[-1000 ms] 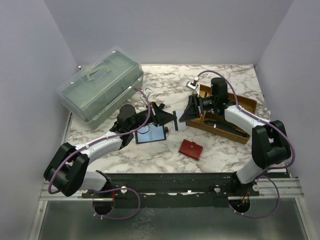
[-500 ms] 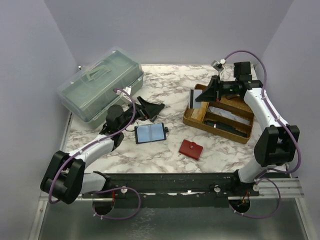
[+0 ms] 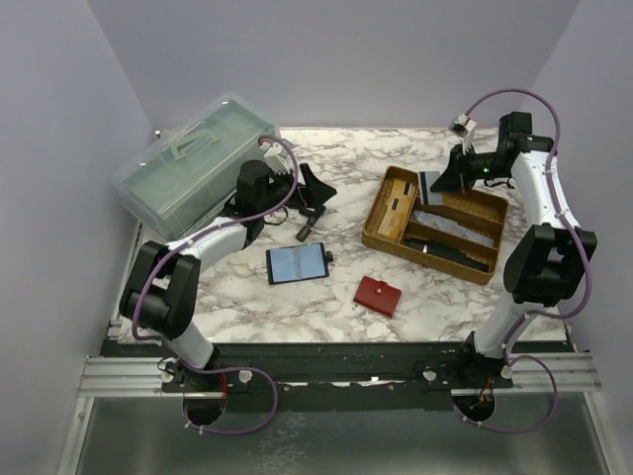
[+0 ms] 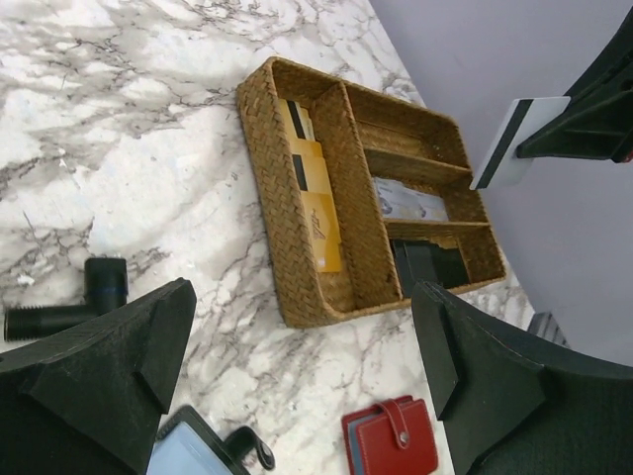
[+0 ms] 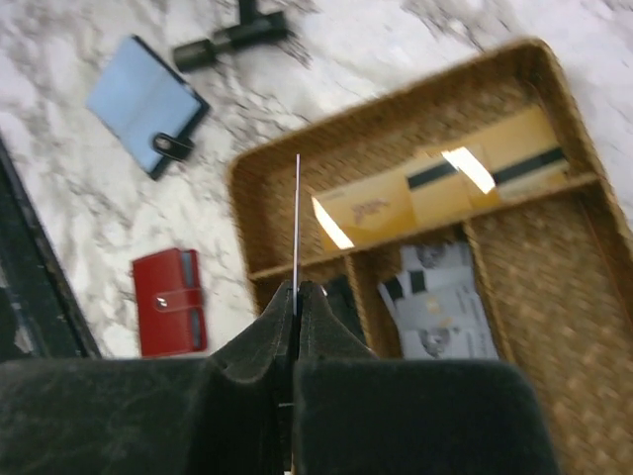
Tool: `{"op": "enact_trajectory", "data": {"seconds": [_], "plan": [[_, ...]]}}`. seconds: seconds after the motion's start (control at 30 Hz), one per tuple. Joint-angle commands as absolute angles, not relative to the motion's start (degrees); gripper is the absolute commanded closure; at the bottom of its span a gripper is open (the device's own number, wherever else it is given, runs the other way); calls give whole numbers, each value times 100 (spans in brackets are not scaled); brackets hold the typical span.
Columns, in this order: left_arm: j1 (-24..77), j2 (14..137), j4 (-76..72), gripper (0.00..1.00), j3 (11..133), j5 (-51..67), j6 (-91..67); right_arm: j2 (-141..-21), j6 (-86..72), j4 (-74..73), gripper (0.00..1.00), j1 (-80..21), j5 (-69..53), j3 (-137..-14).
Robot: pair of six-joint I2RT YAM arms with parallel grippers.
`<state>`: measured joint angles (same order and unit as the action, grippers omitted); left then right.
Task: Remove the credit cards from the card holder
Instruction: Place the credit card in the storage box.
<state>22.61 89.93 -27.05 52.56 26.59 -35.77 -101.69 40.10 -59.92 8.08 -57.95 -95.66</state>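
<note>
The black card holder lies open on the marble with its light blue inside showing. It also appears in the right wrist view. My left gripper hangs open and empty behind the holder, its fingers wide apart. Above the far end of the wicker tray, my right gripper is shut on a white credit card with a black stripe. That card is edge-on in the right wrist view and visible in the left wrist view.
A red card holder lies shut near the front edge. The tray holds yellow cards and a grey card. A small black pipe piece lies behind the black holder. A clear plastic box stands at the back left.
My left gripper opened and drew back from the black holder toward the plastic box. My right gripper carried the white card from beside the holder to above the tray's far end.
</note>
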Motion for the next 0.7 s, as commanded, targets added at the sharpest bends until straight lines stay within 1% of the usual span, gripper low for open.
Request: {"op": "enact_trajectory", "data": {"seconds": [0.0,0.2,0.33,0.5,0.67], "plan": [[2259,9623,-2283,1,6036,3046,-2947,-10649,4416,-6451,100,1069,-4491,-9963],[2268,10392,-2269,2,6551,3372,-2998,-11242,5342,-6459,100,1099,-3481,-10123],[2325,10504,-2268,2,6585,3421,-3237,-11618,5967,-6637,100,1102,-2879,-10234],[2464,10249,-2268,2,6313,3256,-3148,-11935,6627,-6995,98,1098,-2969,-10513],[2606,9864,-2270,2,5965,3148,-3081,-12208,6779,-7259,98,1061,-2931,-10973]]}}
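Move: The right hand, still holding a white credit card, is above the storage box. The white-card compartment it goes for lies about 10 cm to its right, 2 cm back and roughly 18 cm below. Down at that level are the orange cards, about 4 cm ahead and 5 cm left of the hand, the black cards, 9 cm back and 8 cm right, and the empty compartment, 4 cm ahead and 15 cm right. From the left hand the white-card compartment is some 34 cm right and 2 cm back, 16 cm below. Down and to the right, with a little forward, the right hand brings the pinched card about 12 cm lower towards the white-card compartment of the storage box, tipping its fingers some 30 degrees from slanting left to pointing steeply down. The left hand, empty and wide open, sinks about 5 cm and drifts right, going forward at first and then easing back. ##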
